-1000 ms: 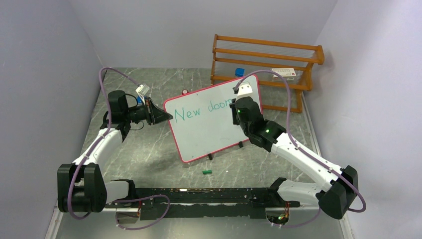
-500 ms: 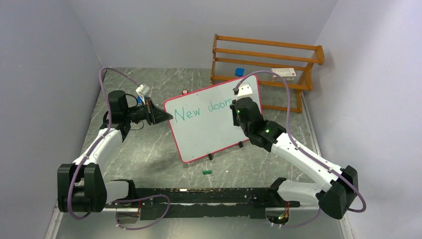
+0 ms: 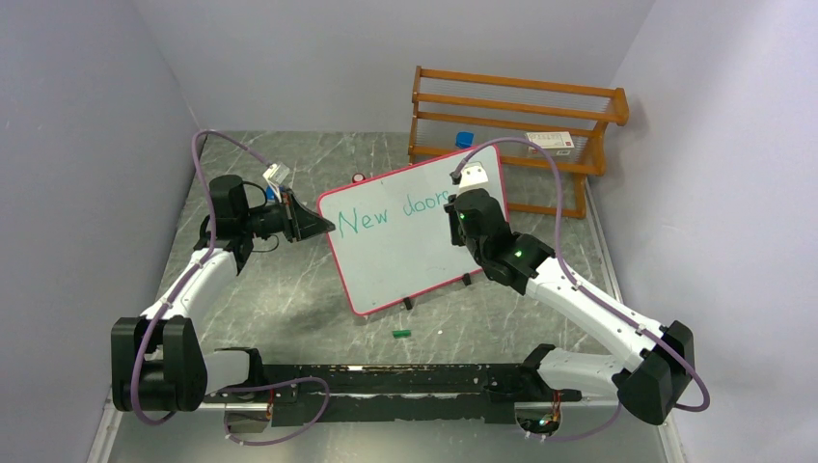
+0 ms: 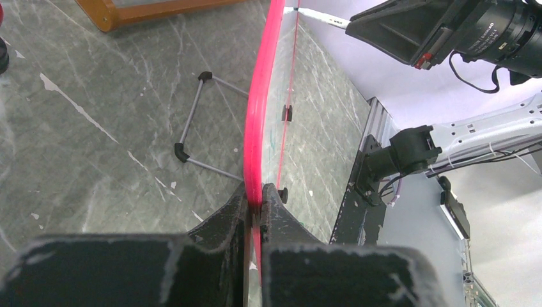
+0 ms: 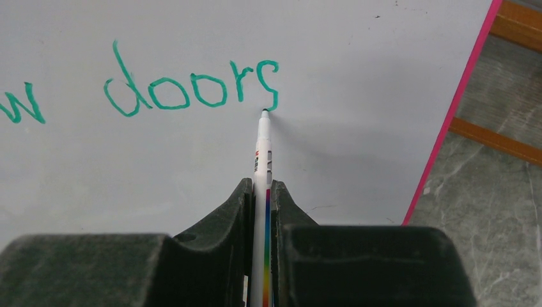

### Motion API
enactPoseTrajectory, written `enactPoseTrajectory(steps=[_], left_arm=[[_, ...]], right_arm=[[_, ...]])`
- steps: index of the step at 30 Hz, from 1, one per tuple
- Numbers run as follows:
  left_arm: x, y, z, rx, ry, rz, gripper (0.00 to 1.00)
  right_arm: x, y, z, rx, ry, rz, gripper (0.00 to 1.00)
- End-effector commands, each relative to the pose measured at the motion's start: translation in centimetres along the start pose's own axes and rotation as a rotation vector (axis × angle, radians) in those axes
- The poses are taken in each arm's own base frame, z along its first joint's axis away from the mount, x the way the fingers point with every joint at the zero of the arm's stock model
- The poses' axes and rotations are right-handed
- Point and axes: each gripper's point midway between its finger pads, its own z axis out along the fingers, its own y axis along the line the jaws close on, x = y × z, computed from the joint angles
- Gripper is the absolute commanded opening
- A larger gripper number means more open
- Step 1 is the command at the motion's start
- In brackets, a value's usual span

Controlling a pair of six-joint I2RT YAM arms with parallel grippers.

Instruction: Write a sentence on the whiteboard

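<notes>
The whiteboard (image 3: 405,260) stands tilted on the table, white with a pink-red rim (image 4: 259,115). The sentence (image 3: 386,214) reads "New doors" in green; the right wrist view shows "doors" (image 5: 192,89). My left gripper (image 3: 323,228) is shut on the board's left rim, its fingertips (image 4: 257,192) pinching the pink edge. My right gripper (image 5: 261,185) is shut on a white marker (image 5: 262,147) with a rainbow stripe. The marker's tip touches the board at the bottom of the "s". In the top view my right gripper (image 3: 453,207) hides the end of the word.
A wooden rack (image 3: 521,125) stands behind the board, with a white box (image 3: 551,142) and a blue-capped item (image 3: 464,139) on it. A green cap (image 3: 401,333) lies in front of the board. A small red round thing (image 3: 359,178) sits behind it. The board's wire stand (image 4: 192,121) rests behind.
My right wrist has shifted very slightly to the left along the board. The left arm and the board have stayed still.
</notes>
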Motion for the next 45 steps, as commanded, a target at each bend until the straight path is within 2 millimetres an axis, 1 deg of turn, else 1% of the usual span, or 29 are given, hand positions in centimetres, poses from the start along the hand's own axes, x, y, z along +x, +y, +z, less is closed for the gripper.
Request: enactPoseTrajectory(steps=[1, 7, 16, 24, 30, 39, 45], left_arm=[[-0.3, 1.1, -0.2, -0.043, -0.017, 0.02, 0.05], [-0.4, 1.2, -0.2, -0.049, -0.019, 0.019, 0.05], [-0.6, 1.3, -0.4, -0.072, -0.027, 0.025, 0.05], [-0.6, 0.7, -0.7, -0.079, -0.041, 0.031, 0.28], [-0.1, 0.3, -0.9, -0.081, -0.05, 0.015, 0.41], [1.9, -0.5, -0.5, -0.038, -0.019, -0.028, 0.42], [2.5, -1.2, 0.3, 0.008, 0.005, -0.042, 0.42]], right_arm=[[-1.6, 0.3, -0.3, -0.02, -0.046, 0.045, 0.0], [-2.6, -0.3, -1.6, -0.023, -0.083, 0.062, 0.0], [-3.4, -0.8, -3.9, -0.056, -0.117, 0.088, 0.0], [-2.6, -0.5, -4.6, -0.09, -0.111, 0.108, 0.0], [-2.3, 0.0, -4.7, -0.124, -0.118, 0.12, 0.0], [-2.4, 1.5, -4.7, -0.182, -0.134, 0.132, 0.0], [-2.1, 2.5, -4.9, -0.202, -0.135, 0.132, 0.0]])
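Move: The right hand's pen tip is on the lower end of the "s" of "doors"; that letter lies about 6 cm ahead of this hand, 1 cm left and 2 cm below. The board's right edge is roughly 10 cm to the hand's right and 4 cm ahead; the word "New" is some 16 cm to its left and 1 cm ahead. The left hand has the board's left edge in its fingers, with the "s" about 22 cm to its right, 6 cm farther out and about level. The right hand keeps its closed hold on the pen and draws it off the lower end of the "s", first up by nearly 5 cm while backing away from the board, then sinking a little as it goes on back to about 3.5 cm in all, its left side rolling up some 10 degrees. Midway through, the left fingers open from their pinch on the board's left edge and let it go, and that hand then eases back and down a couple of centimetres, with the edge still between the spread fingers. ##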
